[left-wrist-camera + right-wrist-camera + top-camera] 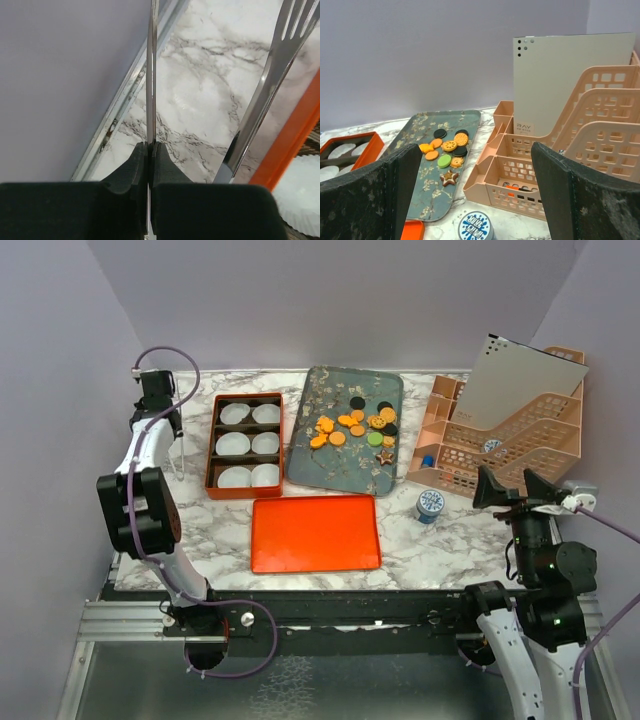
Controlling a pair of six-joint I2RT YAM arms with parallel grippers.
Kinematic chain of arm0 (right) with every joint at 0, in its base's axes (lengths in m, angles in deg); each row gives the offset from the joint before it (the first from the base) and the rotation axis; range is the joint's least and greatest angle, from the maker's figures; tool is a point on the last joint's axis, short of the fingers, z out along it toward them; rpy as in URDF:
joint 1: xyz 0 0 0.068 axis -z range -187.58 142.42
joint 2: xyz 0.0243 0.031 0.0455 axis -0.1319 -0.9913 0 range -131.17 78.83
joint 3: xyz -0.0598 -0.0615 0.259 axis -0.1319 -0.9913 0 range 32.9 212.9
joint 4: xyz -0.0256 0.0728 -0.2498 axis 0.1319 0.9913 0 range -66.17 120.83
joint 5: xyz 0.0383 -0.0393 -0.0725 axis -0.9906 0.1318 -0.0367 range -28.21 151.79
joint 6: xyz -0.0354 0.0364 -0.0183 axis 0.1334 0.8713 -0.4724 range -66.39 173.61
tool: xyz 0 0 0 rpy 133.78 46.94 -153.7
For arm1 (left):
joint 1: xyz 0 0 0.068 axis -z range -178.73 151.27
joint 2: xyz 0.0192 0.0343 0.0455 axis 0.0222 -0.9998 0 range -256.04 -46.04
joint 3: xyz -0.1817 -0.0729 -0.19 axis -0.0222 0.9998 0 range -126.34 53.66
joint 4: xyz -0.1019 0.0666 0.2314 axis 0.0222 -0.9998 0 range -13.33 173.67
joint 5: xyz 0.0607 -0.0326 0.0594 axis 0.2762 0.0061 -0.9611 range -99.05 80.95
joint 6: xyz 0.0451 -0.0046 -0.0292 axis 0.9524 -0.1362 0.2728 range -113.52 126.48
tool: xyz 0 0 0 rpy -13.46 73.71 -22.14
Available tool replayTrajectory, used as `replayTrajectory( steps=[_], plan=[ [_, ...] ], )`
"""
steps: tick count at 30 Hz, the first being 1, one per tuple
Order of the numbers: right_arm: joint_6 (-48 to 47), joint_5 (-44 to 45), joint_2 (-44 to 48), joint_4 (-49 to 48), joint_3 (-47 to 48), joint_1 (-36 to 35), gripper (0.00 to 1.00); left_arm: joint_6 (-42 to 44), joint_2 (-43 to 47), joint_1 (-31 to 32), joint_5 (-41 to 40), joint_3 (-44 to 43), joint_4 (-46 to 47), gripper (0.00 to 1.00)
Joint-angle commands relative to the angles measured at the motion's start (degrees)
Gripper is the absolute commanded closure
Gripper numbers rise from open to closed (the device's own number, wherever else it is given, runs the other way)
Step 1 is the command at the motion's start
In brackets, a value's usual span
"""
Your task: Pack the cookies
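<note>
The cookies (358,424) lie in a loose cluster on a teal floral tray (330,475): mostly orange discs, a few black, one green and a brown star; they also show in the right wrist view (445,147). An orange box (210,445) holding white paper liners stands left of the tray. My left gripper (163,420) is at the table's far left corner, beside that box. It (150,145) is shut on a thin metal utensil blade (152,75). A second, slotted blade (272,65) runs to its right. My right gripper (515,485) hovers open and empty at the right (475,150).
A flat orange lid (315,532) lies in front of the tray. A small blue-and-white tin (431,504) stands right of the lid. A peach file organizer (510,430) with a white board fills the back right. Purple walls close off the left and back.
</note>
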Motion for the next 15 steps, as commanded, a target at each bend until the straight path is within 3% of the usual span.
replayTrajectory(
  steps=[1, 10, 15],
  plan=[
    [-0.31, -5.02, -2.20, -0.73, 0.23, -0.52, 0.00, -4.56, 9.13, -0.28, 2.23, 1.71, 0.93, 1.00],
    [6.28, -9.09, -12.11, 1.86, 3.29, -0.52, 0.00, -13.84, 20.85, 0.50, 18.42, 5.40, 1.47, 1.00],
    [13.11, -15.78, -16.79, -1.00, 2.98, -0.52, 0.00, -15.70, 24.24, 2.92, 26.03, 5.92, 1.48, 1.00]
  ],
)
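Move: Around 47 cm to the right of the left hand, 8 cm ahead and 11 cm lower, lie the cookies; the box stands between, 20 cm right, 2 cm ahead and 9 cm below. The left fingers already hold the tongs in the air. From the empty right hand the tongs are about 75 cm left, 25 cm ahead and 21 cm lower; the blue-topped tin is 10 cm ahead, 8 cm left and 31 cm below. Keeping its pinch on one arm of the tongs, the left hand carries them up about 12 cm, then increasingly right towards the box, its fingers swinging some 25 degrees from forward-left to nearer straight ahead. Meanwhile the right hand, still wide open, advances forward, left and down, tipping down and turning counter-clockwise; the two hands draw together. ##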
